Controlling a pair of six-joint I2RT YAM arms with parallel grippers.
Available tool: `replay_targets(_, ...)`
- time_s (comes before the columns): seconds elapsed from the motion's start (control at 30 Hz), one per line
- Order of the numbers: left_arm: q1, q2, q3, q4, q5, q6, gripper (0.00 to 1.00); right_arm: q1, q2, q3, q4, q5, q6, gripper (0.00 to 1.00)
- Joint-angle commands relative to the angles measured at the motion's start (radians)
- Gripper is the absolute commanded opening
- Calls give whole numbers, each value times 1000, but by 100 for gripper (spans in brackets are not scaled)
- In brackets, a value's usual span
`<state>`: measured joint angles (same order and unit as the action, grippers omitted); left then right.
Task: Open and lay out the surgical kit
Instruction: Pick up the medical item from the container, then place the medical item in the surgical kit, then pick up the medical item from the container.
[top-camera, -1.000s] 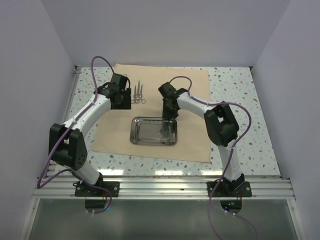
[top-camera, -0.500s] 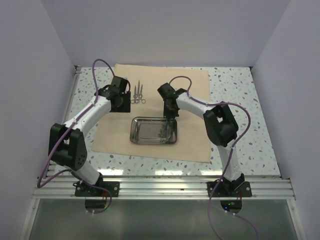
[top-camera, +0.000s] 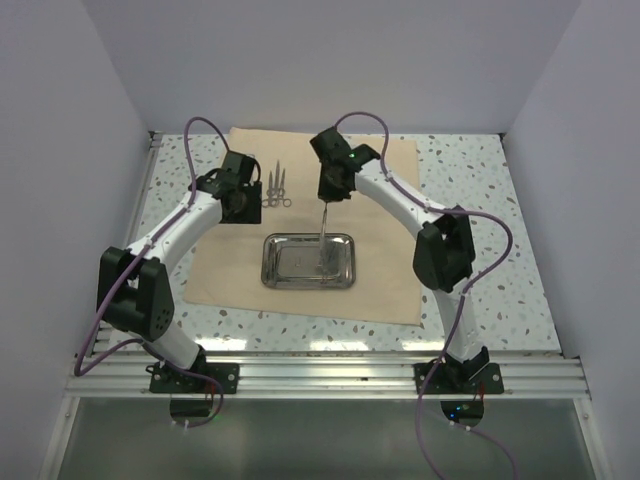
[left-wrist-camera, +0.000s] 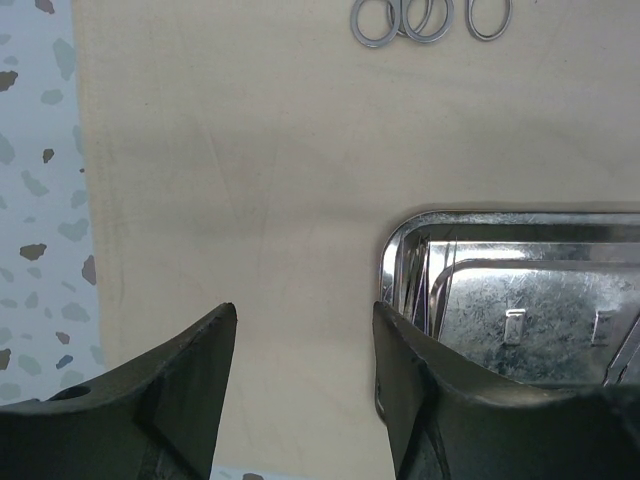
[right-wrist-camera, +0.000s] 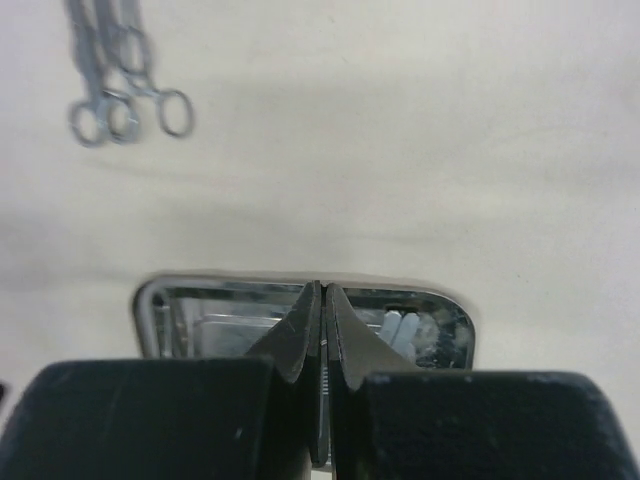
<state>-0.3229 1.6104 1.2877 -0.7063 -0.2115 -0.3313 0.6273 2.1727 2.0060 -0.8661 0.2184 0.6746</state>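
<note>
The tan cloth wrap (top-camera: 385, 175) lies spread flat on the table, with the steel tray (top-camera: 290, 262) on its near middle. Three ring-handled instruments (top-camera: 276, 186) lie side by side on the cloth behind the tray, their rings (left-wrist-camera: 430, 18) (right-wrist-camera: 125, 108) showing in both wrist views. My right gripper (top-camera: 328, 196) (right-wrist-camera: 320, 292) hovers above the tray's far edge (right-wrist-camera: 200, 305), shut on a thin metal instrument (top-camera: 325, 220) that hangs down toward the tray. My left gripper (top-camera: 240, 205) (left-wrist-camera: 305, 320) stands open over bare cloth (left-wrist-camera: 250, 150), just left of the tray's corner (left-wrist-camera: 400, 240).
The speckled tabletop (top-camera: 480, 180) shows around the cloth on both sides. Pale walls close in the left, right and back. An aluminium rail (top-camera: 320, 375) with both arm bases runs along the near edge.
My right gripper has shut on an instrument in the tray and risen toward the back, lifting it. The left arm has barely moved.
</note>
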Motion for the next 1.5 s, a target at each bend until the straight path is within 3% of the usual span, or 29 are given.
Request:
replay_targets(0.0,-1,-24,32,-5,14,-11,61,-6,39,187,-45,18,13,0)
replay_targets(0.23,-1,-53,41,-48,20,-8,61,-47,326,525,-54,36,23,0)
replay_targets(0.5,-2,-95,21,-90,61,-2,61,-93,467,577,114,94,16,0)
replay_targets(0.83,-21,-86,39,-104,75,-6,60,-120,489,586,334,113,2,0)
replay_targets(0.87,-24,-83,42,-104,73,-8,60,-123,486,585,338,99,3,5)
replay_targets(0.93,-30,-75,51,-102,69,-17,60,-126,463,564,369,69,-9,26)
replay_targets(0.97,-37,-67,56,-102,69,-20,60,-121,449,550,381,44,-16,71)
replay_targets(1.0,-44,-64,62,-101,66,-29,60,-121,432,503,397,30,-26,95)
replay_targets(1.13,-93,-32,108,-96,57,-54,60,-123,342,433,388,15,-70,98)
replay_targets(1.27,-227,18,142,-47,63,-54,59,-124,158,295,361,36,-109,98)
replay_targets(1.47,-370,129,128,31,67,-109,57,-159,-316,-168,377,130,-150,98)
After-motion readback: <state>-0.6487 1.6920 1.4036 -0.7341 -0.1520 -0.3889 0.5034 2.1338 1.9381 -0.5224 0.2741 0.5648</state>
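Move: The right hand holds the slim scalpel handle by its far end. Its spot, bare cloth, lies about 10 cm ahead, 3 cm left and 10 cm below; the scissors lie 10 cm farther left, level with that spot, and the tray's middle 9 cm back and 5 left of the hand. From the empty left hand, the two scalpels still in the tray lie about 21 cm right, 4 back, 11 below, the tray's middle 14 right, 4 back. The right fingers let go of the scalpel handle over the cloth right of the scissors, after a reach some 17 cm forward that humps up, dips low and lifts again, fingertips tipping up nearly 20 degrees; they open wide, then back off, rising and drifting right. Late on, the open left hand sweeps about 13 cm right over the tray towards the remaining scalpels, turning nearly 20 degrees clockwise. ##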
